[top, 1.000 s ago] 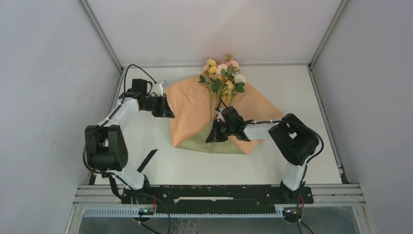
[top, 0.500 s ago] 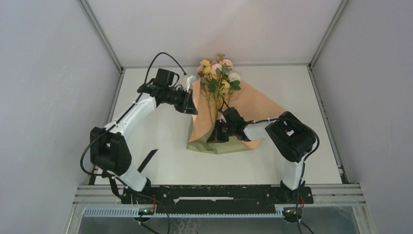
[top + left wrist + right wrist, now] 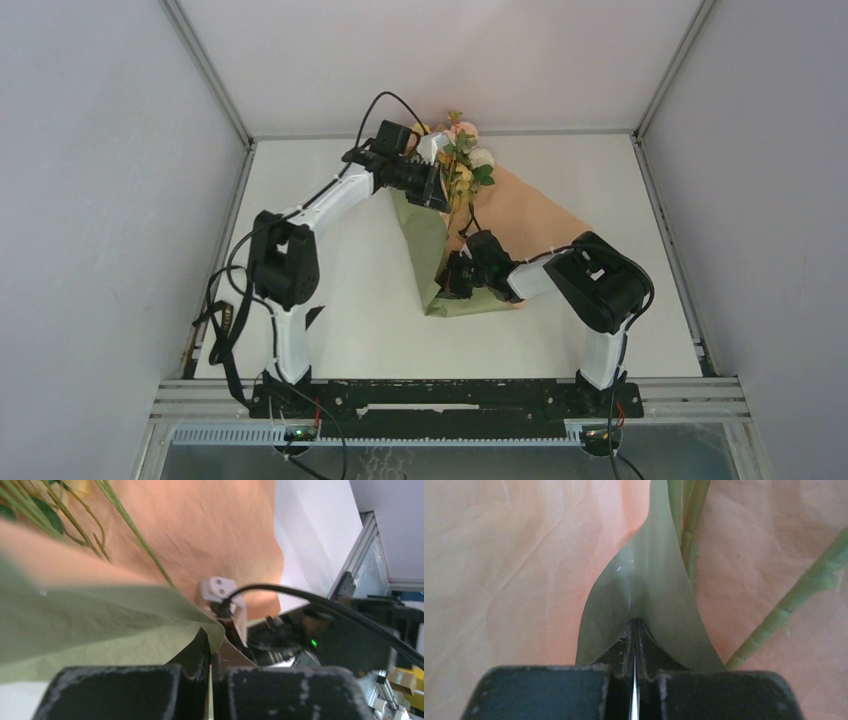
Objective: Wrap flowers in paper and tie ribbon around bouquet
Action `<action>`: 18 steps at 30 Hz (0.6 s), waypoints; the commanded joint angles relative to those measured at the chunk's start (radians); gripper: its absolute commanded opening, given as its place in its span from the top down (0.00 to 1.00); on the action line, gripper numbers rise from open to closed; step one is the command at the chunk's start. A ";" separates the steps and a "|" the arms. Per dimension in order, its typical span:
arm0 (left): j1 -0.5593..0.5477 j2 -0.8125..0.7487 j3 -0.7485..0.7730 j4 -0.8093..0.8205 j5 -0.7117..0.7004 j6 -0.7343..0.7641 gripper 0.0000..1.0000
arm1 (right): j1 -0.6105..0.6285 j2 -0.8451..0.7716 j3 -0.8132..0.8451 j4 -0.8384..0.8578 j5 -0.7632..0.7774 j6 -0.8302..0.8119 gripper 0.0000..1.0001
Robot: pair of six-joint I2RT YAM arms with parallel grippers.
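Observation:
The flowers (image 3: 468, 160) lie on the paper (image 3: 530, 215), heads toward the far wall, and their thin green stems (image 3: 135, 535) run over its peach face. My left gripper (image 3: 440, 195) is shut on the paper's left edge (image 3: 150, 625). It holds that edge over the stems, so an olive flap (image 3: 425, 245) stands up. Low on the sheet, my right gripper (image 3: 450, 282) is shut on the olive bottom corner (image 3: 644, 585), folded up beside the stems (image 3: 689, 520). The ribbon (image 3: 314, 316) lies left of the paper, partly hidden behind my left arm.
The booth's back wall runs just behind the flower heads and side walls close in the table (image 3: 640, 300). My left arm stretches diagonally across the table's left half. The right arm's elbow (image 3: 600, 285) sits right of the paper.
My left gripper has swung right and toward the back with the paper's left edge, folding it over the flowers so the olive side shows. The right gripper has kept its hold.

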 commanded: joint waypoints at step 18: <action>-0.055 0.298 0.177 0.074 -0.147 0.001 1.00 | 0.025 -0.471 -0.148 -0.369 0.334 -0.024 1.00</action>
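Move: My left hand still pinches the edge of the paper's green-backed left flap. The stems it is meant to cover, below the blossoms, lie about 4 cm ahead, 4 cm to the right and 16 cm below; the blossoms are some 16 cm ahead, 4 cm right and 13 cm lower. From my right hand, closed on the bottom fold, those stems lie about 16 cm ahead and 3 cm right, near its height; the fold's middle is 1 cm back, 6 cm right and 1 cm lower. I keep the flap pinched in my left hand and bring it down about 10 cm over the stems, going forward and a little right at first, then almost straight down. Meanwhile my right hand, fingers staying shut, lifts off the bottom fold, rising some 5 cm and then drawing to the right, with a slight clockwise turn. ##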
